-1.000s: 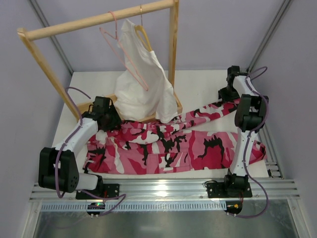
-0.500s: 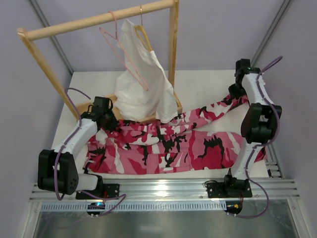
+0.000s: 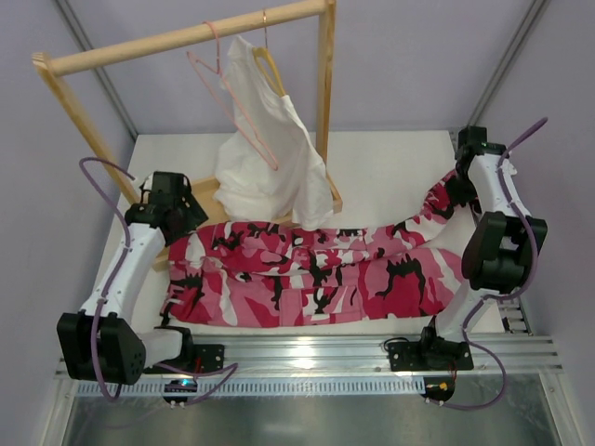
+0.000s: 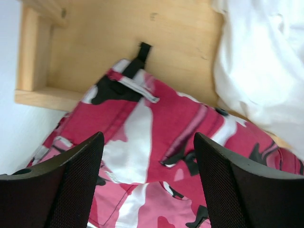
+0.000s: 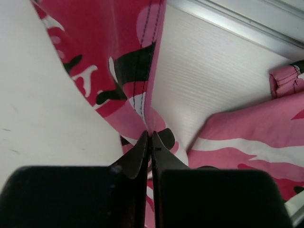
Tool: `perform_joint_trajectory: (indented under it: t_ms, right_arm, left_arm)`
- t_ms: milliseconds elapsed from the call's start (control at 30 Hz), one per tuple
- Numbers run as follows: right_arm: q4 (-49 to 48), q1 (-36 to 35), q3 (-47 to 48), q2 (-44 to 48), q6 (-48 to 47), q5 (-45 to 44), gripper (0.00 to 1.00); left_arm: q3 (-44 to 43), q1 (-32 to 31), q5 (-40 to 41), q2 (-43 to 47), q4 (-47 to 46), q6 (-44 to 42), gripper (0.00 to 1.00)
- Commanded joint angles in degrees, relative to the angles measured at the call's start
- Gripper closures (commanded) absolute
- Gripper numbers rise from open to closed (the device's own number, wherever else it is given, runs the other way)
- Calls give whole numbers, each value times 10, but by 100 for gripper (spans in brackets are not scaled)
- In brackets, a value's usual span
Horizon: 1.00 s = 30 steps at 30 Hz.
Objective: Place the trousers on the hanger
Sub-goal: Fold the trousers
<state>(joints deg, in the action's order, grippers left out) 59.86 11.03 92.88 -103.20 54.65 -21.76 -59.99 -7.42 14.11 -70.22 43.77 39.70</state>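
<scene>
The pink, white and black camouflage trousers (image 3: 307, 274) lie spread across the table, waistband end at the left. One leg runs up to the right, where my right gripper (image 3: 457, 186) is shut on its cloth; in the right wrist view the jaws (image 5: 149, 135) pinch a fold of the trousers (image 5: 137, 57) lifted off the table. My left gripper (image 3: 177, 216) hovers open over the waistband corner (image 4: 137, 118), nothing between its fingers (image 4: 71, 175). The thin pink hanger (image 3: 232, 98) hangs empty from the wooden rail.
A wooden rack (image 3: 186, 37) stands at the back left, its base board (image 4: 123, 38) under the trousers' corner. A white garment (image 3: 265, 158) hangs on a tan wooden hanger beside the pink one. A metal rail (image 3: 307, 353) runs along the near edge.
My right gripper pulled the trouser leg out to the far right, stretching it. My left gripper let go of the waistband, opened, and drew back to the left.
</scene>
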Motion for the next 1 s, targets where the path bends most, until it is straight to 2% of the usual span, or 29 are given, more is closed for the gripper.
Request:
perform_joint_trajectory:
  t_ms: [0,133,300,533,633,733,767,867,967]
  right_arm:
    - [-70,10,-68,57,-53,31,96]
    - [-124,15,-123,75,-89,59,96]
    - [-143,26,-139,88,-116,95,96]
    - [-149,32,-137,98,-120,125,96]
    - [-154,33,-147,102,-122,129,96]
    - [-158,35,-156,107,-124,132,96]
    - [-158,35,-156,107,-125,134,96]
    - [-156,37,-154,111,-126,137,96]
    - [-156,37,-153,116,-127,138,96]
  left_arm:
    - [0,39,18,10,49,33,23]
    - [13,40,-20,0,36,40,21]
    - [37,39,-43,3,8,15,29]
    - [62,37,-71,-3,29,24,33]
    - [80,30,-74,2,11,26,39]
    - [88,28,-94,-6,2,30,59]
    - [89,26,-98,-9,4,31,75]
    - [85,26,-87,-4,28,38,98]
    - [74,26,-52,24,61,47,100]
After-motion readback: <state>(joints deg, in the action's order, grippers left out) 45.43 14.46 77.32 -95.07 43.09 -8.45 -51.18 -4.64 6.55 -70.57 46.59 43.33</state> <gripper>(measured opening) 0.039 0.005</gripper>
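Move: The trousers' folded left end, open to be gripped, lies about 5 cm back from the left hand, 1 cm to its right and 6 cm below. The rack base's near left corner is some 8 cm to the left and 8 cm back; the white shirt's lower part hangs about 17 cm right and 9 cm ahead. The right hand already pinches the upper leg's raised end; the lower leg's right end lies some 10 cm back, 1 cm left and 12 cm below. The trousers' left end is met by the open left hand, which edges left, then sinks about 6 cm while drawing back 5, tips pitching more downward, and closes to pinch the cloth below the waistband. The upper leg's end stays in the right fingers, which dip back and down some 4 cm, come halfway up again and turn slightly counter-clockwise. ##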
